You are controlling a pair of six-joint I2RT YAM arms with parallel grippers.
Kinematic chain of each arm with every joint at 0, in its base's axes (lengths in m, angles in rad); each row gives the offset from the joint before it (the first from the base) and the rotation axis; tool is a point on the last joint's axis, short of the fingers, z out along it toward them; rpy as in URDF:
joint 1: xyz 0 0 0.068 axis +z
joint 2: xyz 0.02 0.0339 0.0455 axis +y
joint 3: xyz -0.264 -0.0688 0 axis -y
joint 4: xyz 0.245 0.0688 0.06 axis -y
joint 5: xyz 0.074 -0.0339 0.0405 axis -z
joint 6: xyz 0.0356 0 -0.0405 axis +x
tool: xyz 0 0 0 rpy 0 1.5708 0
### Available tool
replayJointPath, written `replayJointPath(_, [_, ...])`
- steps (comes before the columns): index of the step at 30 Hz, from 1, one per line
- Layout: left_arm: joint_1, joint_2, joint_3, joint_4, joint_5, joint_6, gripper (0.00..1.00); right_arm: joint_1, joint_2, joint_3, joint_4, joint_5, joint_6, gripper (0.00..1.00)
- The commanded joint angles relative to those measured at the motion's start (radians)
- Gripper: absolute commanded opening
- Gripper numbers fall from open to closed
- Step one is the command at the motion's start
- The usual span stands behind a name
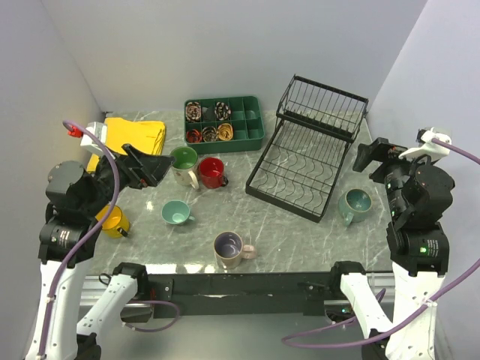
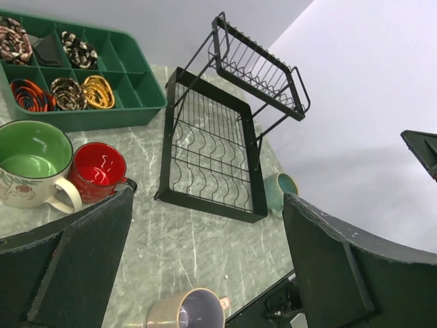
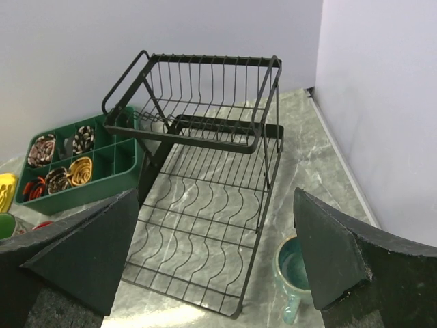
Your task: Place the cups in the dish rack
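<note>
The black wire dish rack (image 1: 300, 161) stands at the back right with nothing in it, and also shows in the left wrist view (image 2: 212, 150) and the right wrist view (image 3: 205, 191). All six cups stand upright on the table: cream with green inside (image 1: 184, 161), red (image 1: 211, 172), small light teal (image 1: 176, 213), beige-pink with purple inside (image 1: 229, 250), yellow (image 1: 112, 221) and larger teal (image 1: 355, 204). My left gripper (image 1: 160, 171) is open and empty, raised left of the cream cup. My right gripper (image 1: 369, 155) is open and empty, above the larger teal cup (image 3: 297, 270).
A green compartmented tray (image 1: 225, 124) with coiled bands sits at the back centre. A yellow cloth (image 1: 135, 135) lies at the back left. Grey walls close in on the left, back and right. A black rail (image 1: 247, 283) runs along the near edge.
</note>
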Motion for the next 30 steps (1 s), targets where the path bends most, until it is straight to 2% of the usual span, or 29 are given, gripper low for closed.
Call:
replayJointPath(1, [0.004,-0.008,0.033,0.026,0.048,-0.007,0.96,-0.013,0.002,0.014,0.013,-0.037,-0.013,1.0])
replayJointPath(9, [-0.004,0.004,-0.019,-0.02,0.134,-0.022,0.96,-0.016,0.006,0.026,-0.005,-0.295,-0.104,1.0])
replayJointPath(12, [-0.004,-0.003,-0.046,-0.031,0.167,-0.031,0.96,-0.014,0.008,-0.012,-0.031,-0.558,-0.245,1.0])
replayJointPath(13, [-0.005,-0.005,-0.075,-0.028,0.181,-0.036,0.96,-0.014,0.006,-0.038,-0.075,-0.753,-0.35,1.0])
replayJointPath(14, [-0.01,-0.005,-0.089,-0.031,0.192,-0.045,0.96,-0.014,-0.001,-0.047,-0.102,-0.846,-0.386,1.0])
replayJointPath(17, [-0.036,0.0,-0.122,-0.085,0.197,-0.038,0.96,-0.014,-0.043,-0.13,-0.09,-1.018,-0.354,1.0])
replayJointPath(20, [-0.094,-0.005,-0.186,-0.122,0.159,-0.048,0.96,-0.014,-0.058,-0.217,-0.048,-1.062,-0.337,1.0])
replayJointPath(23, [-0.212,0.009,-0.267,-0.161,0.067,-0.077,0.96,-0.017,-0.054,-0.257,-0.056,-1.078,-0.34,1.0])
replayJointPath(24, [-0.296,0.024,-0.281,-0.18,0.031,-0.088,0.96,-0.017,-0.058,-0.27,-0.051,-1.091,-0.342,1.0])
replayJointPath(26, [-0.384,0.044,-0.313,-0.23,-0.115,-0.132,0.96,-0.019,-0.077,-0.31,-0.021,-1.109,-0.33,1.0])
replayJointPath(27, [-0.463,0.07,-0.321,-0.246,-0.165,-0.148,0.96,-0.02,-0.081,-0.323,-0.002,-1.103,-0.308,1.0])
replayJointPath(30, [-0.601,0.14,-0.352,-0.264,-0.283,-0.212,0.96,-0.039,-0.09,-0.354,0.019,-1.108,-0.305,1.0])
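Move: The beige cup stands about 11 cm back and 14 cm right of the left gripper, some 36 cm below it; the aqua cup is right under that gripper, the red cup about 11 cm ahead and 9 cm right. From the right gripper the beige cup lies roughly 34 cm left, 13 cm back and 37 cm down, with the teal cup straight below and the rack's middle 16 cm ahead, 12 cm left, 31 cm down. Bring the left gripper down about 19 cm, slowly at first and then fast, drawing it back and right towards the beige cup while tipping the open fingers down and turning them clockwise. Meanwhile swing the open right gripper some 15 cm left, turning it about 60 degrees counter-clockwise, then sink it in front of the rack and ease it back towards the same cup. ##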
